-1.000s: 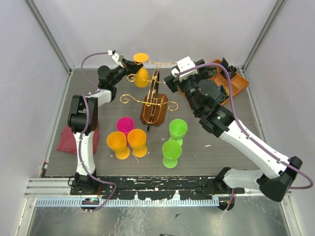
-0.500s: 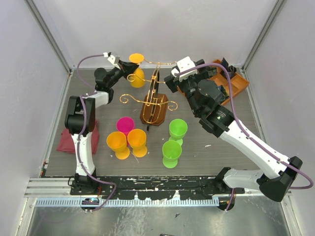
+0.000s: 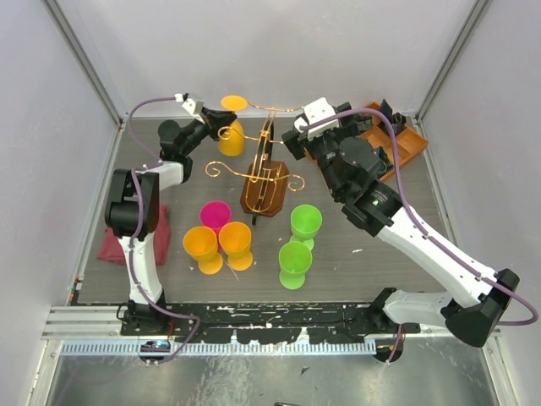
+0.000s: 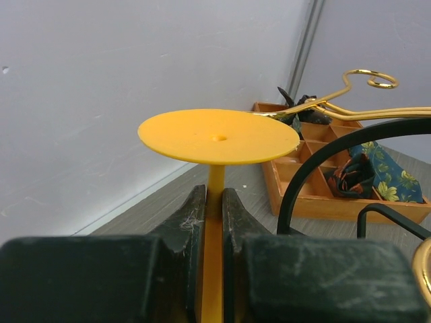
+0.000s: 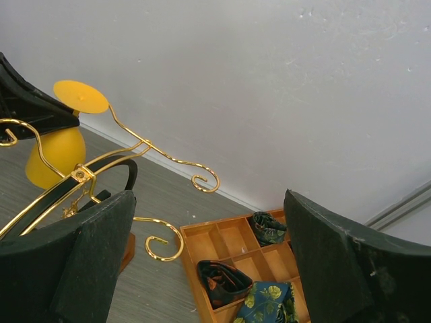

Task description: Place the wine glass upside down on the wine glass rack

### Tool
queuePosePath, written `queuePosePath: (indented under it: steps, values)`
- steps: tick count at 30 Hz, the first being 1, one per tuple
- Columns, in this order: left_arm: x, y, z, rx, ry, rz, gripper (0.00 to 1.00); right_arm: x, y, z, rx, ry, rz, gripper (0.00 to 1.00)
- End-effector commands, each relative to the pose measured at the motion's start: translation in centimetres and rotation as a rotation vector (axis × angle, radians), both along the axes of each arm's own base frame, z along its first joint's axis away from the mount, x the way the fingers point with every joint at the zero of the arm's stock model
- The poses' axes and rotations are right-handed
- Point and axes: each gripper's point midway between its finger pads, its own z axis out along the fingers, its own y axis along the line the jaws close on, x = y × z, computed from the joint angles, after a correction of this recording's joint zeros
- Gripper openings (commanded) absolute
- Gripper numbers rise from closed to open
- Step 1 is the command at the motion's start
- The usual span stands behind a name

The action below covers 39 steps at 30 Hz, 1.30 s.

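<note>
An orange wine glass hangs upside down at the back left, foot uppermost. My left gripper is shut on its stem. In the left wrist view the stem runs up between the left gripper fingers to the round foot, whose right edge meets a gold wire tip. The wine glass rack, a dark brown base with gold scrolled arms, stands mid-table. My right gripper hovers open by the rack's right side, nothing between its fingers.
A pink glass, two orange glasses and two green glasses stand in front of the rack. An orange compartment tray with folded cloths sits back right. A red cloth lies at the left.
My left gripper has carried the orange glass a little to the left, away from the rack's middle. The right arm has stayed put.
</note>
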Motion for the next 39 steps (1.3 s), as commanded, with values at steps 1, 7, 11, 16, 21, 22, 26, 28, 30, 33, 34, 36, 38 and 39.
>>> queuePosePath:
  steps: [1, 7, 11, 16, 21, 22, 26, 28, 30, 33, 34, 36, 38, 39]
  values:
    - [-1.5, -0.7, 2.4, -0.003, -0.074, -0.026, 0.00, -0.8, -0.7, 2.0, 0.065, -0.046, -0.007, 0.97]
    - [-2.4, -2.9, 1.7, 0.009, -0.068, -0.071, 0.00, -0.9, -0.7, 1.7, 0.075, -0.040, -0.001, 0.97]
    - [-2.2, -3.4, 1.0, 0.004, -0.048, -0.074, 0.15, -1.0, -0.8, 1.5, 0.080, -0.033, -0.004, 0.97]
    - [-2.1, -2.8, 0.2, 0.008, -0.034, -0.041, 0.39, -1.1, -1.1, 1.2, 0.093, -0.017, -0.011, 0.97]
    - [-2.8, -1.2, -0.5, 0.009, -0.018, 0.000, 0.59, -1.4, -1.3, 0.8, 0.105, -0.005, -0.014, 0.98]
    - [-3.0, -0.8, -0.7, 0.008, -0.012, 0.009, 0.61, -1.4, -1.4, 0.6, 0.105, 0.001, -0.018, 0.98]
    - [-3.8, 0.5, -0.5, 0.009, -0.018, 0.047, 0.64, -1.3, -1.2, 0.6, 0.120, 0.027, -0.019, 0.98]
    - [-4.0, 1.3, -0.3, 0.003, -0.021, 0.079, 0.66, -1.2, -1.0, 0.6, 0.133, 0.045, -0.019, 0.98]
    - [-4.2, 2.4, -0.1, -0.007, -0.022, 0.112, 0.67, -1.1, -0.9, 0.8, 0.153, 0.061, -0.022, 0.99]
    - [-4.4, 4.3, 0.5, -0.036, -0.018, 0.160, 0.68, -0.9, -0.9, 0.8, 0.183, 0.092, -0.037, 1.00]
    - [-4.6, 4.9, 0.8, -0.047, -0.017, 0.170, 0.68, -0.8, -0.8, 0.7, 0.191, 0.105, -0.043, 1.00]
    - [-4.9, 6.1, 1.3, -0.069, -0.017, 0.193, 0.68, -0.7, -1.0, 0.3, 0.205, 0.134, -0.066, 1.00]
    - [-5.3, 7.2, 1.6, -0.079, -0.018, 0.217, 0.68, -0.7, -1.2, 0.0, 0.222, 0.161, -0.088, 1.00]
    - [-5.5, 7.7, 1.7, -0.081, -0.017, 0.230, 0.68, -0.7, -1.4, -0.2, 0.233, 0.174, -0.103, 1.00]
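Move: The left hand still pinches the orange glass by its stem, upside down; the rack's top left hook, which takes it, is about 2 cm ahead, 2 cm right and 3 cm above. The rack's top joint is some 10 cm right, level fore and aft and 3 cm up; the middle left curl is about 6 cm back, 1 cm left, 2 cm down. From the right hand the hook lies roughly 22 cm ahead, 20 cm left, 15 cm below. Left hand eases 3 cm right, opens off the glass stem, dips, withdraws some 8 cm left and back. ##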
